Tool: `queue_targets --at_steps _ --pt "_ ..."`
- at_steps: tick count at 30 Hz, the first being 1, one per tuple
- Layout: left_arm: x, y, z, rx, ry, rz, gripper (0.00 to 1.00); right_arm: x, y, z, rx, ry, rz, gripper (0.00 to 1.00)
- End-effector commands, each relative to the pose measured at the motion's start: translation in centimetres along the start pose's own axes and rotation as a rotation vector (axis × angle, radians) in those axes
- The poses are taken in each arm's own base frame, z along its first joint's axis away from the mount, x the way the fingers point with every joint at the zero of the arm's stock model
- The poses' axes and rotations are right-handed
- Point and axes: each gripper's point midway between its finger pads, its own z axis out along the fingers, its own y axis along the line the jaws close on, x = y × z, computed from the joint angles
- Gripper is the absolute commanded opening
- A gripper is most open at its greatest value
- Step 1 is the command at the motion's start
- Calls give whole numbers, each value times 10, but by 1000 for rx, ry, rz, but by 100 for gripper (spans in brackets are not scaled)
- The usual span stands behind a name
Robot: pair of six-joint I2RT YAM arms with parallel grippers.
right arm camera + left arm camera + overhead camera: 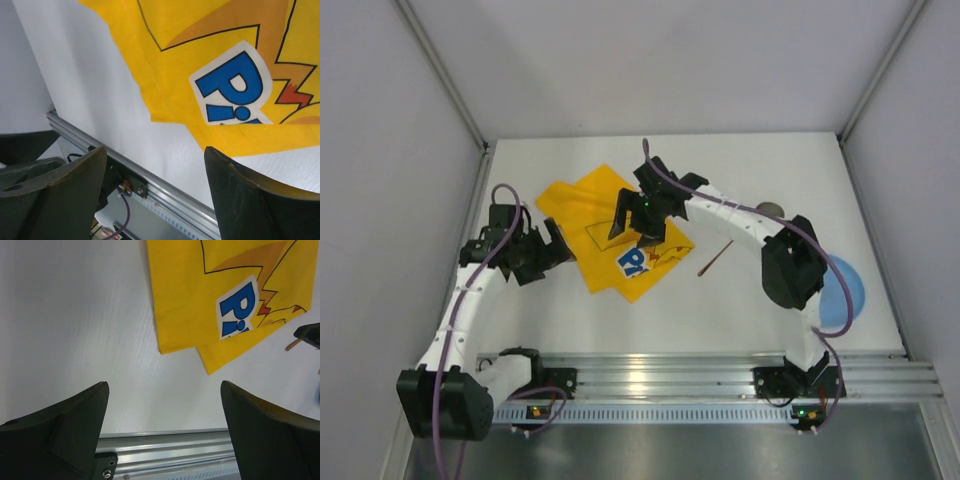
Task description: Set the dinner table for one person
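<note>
The dinner table [750,160] is a plain white top. A yellow printed cloth mat [590,215] lies on it left of centre, partly folded over itself. My right gripper [635,235] hangs open over the mat's near right part, nothing between its fingers. In the right wrist view the mat [210,65] with its blue letter lies ahead of the open right gripper [155,165]. My left gripper [558,255] stands open just left of the mat's near corner. The left wrist view has the mat [220,290] beyond the empty left gripper [165,405].
A thin brown stick [715,257] lies right of the mat. A blue plate [848,290] sits at the right edge, partly hidden by the right arm. A small grey round object [770,208] shows behind that arm. A metal rail [720,370] runs along the near edge.
</note>
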Motion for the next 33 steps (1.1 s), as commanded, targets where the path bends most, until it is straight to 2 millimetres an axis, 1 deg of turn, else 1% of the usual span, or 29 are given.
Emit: queue_targets --at_steps 1,2,3,4,5,6,7,8,9,10,11,12,13,14,15,16,17,19,20,22,23,24,25,26,27,29,30,33 --pt "14 -23 9 124 49 -84 98 -9 33 -54 -96 -114 -64 80" --pt "17 -19 9 110 48 -89 98 -4 26 -55 -54 -112 -72 80" --pt "15 -12 7 75 17 -90 98 1 23 -55 -29 -109 -116 80" --pt "18 -6 5 47 19 -96 98 12 31 -54 -17 -101 -160 80" --pt "13 -5 0 30 -6 -99 98 19 29 -50 22 -99 -187 80" --pt "8 0 -6 -2 -40 -110 98 29 26 -42 58 -63 -209 80" --pt "-5 -4 -20 -10 -83 -109 99 48 32 -34 70 -26 -239 80" --pt "-12 -2 -28 -33 -115 -113 98 58 31 -26 82 1 -242 80" --pt "-27 11 -38 -124 -198 -134 99 71 29 -12 95 38 -221 80" --pt "-45 6 -57 -125 -268 -138 98 85 32 -3 92 71 -221 80" --pt "-47 9 -66 -151 -284 -138 98 96 35 3 76 109 -210 79" --pt "-53 10 -75 -163 -314 -130 98 102 34 15 75 131 -189 79" --pt "-59 10 -85 -173 -349 -132 98 108 37 22 61 138 -192 79" --pt "-58 11 -87 -177 -347 -128 98 108 37 26 59 136 -191 79" --pt "-56 11 -89 -174 -347 -125 99 109 35 35 67 141 -180 79" --pt "-51 14 -86 -178 -332 -123 99 108 37 41 59 137 -175 79" --pt "-46 14 -85 -169 -322 -121 98 109 33 51 71 142 -156 78" --pt "-35 19 -81 -174 -296 -118 98 108 37 62 58 143 -148 78" --pt "-31 20 -81 -171 -286 -113 98 108 34 74 70 149 -141 78" --pt "-28 20 -83 -167 -282 -106 98 107 34 85 70 152 -141 78" --pt "-28 18 -85 -159 -283 -101 99 107 29 96 88 156 -139 78" --pt "-28 17 -89 -155 -285 -93 98 103 33 98 80 146 -139 77" --pt "-28 17 -91 -155 -286 -89 98 102 33 103 84 145 -134 77" --pt "-29 16 -92 -152 -288 -84 98 103 29 111 94 152 -123 77" --pt "-30 15 -96 -147 -296 -81 98 101 34 114 84 149 -120 77" --pt "-31 14 -99 -144 -297 -77 98 104 32 120 94 160 -100 77" --pt "-31 13 -100 -140 -297 -76 99 104 27 126 112 163 -91 77" --pt "-31 12 -105 -136 -301 -69 98 103 15 133 154 150 -75 75"
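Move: The right hand, open and empty, hovers over the spread yellow napkin; the napkin's near left corner lies about 9 cm back, 9 cm to its left and 11 cm below. The blue-lettered patch is some 4 cm back and almost directly under the hand, the napkin's front corner about 12 cm back, and the fork roughly level with the hand, 22 cm to its right. From the left hand, that left corner lies some 4 cm back, 6 cm right and 13 cm down. The right hand lifts about 5 cm, sweeps back and left across the lettered patch, then sinks to the napkin's near left corner, easing the last few centimetres left and slightly forward; it ends about 9 cm lower with fingers still open astride the corner, one fingertip close against the cloth. The left hand dips briefly, then rises clear to about 8 cm higher, drawing left and a little back, its wrist turning some 15 degrees counter-clockwise, still open and empty. ##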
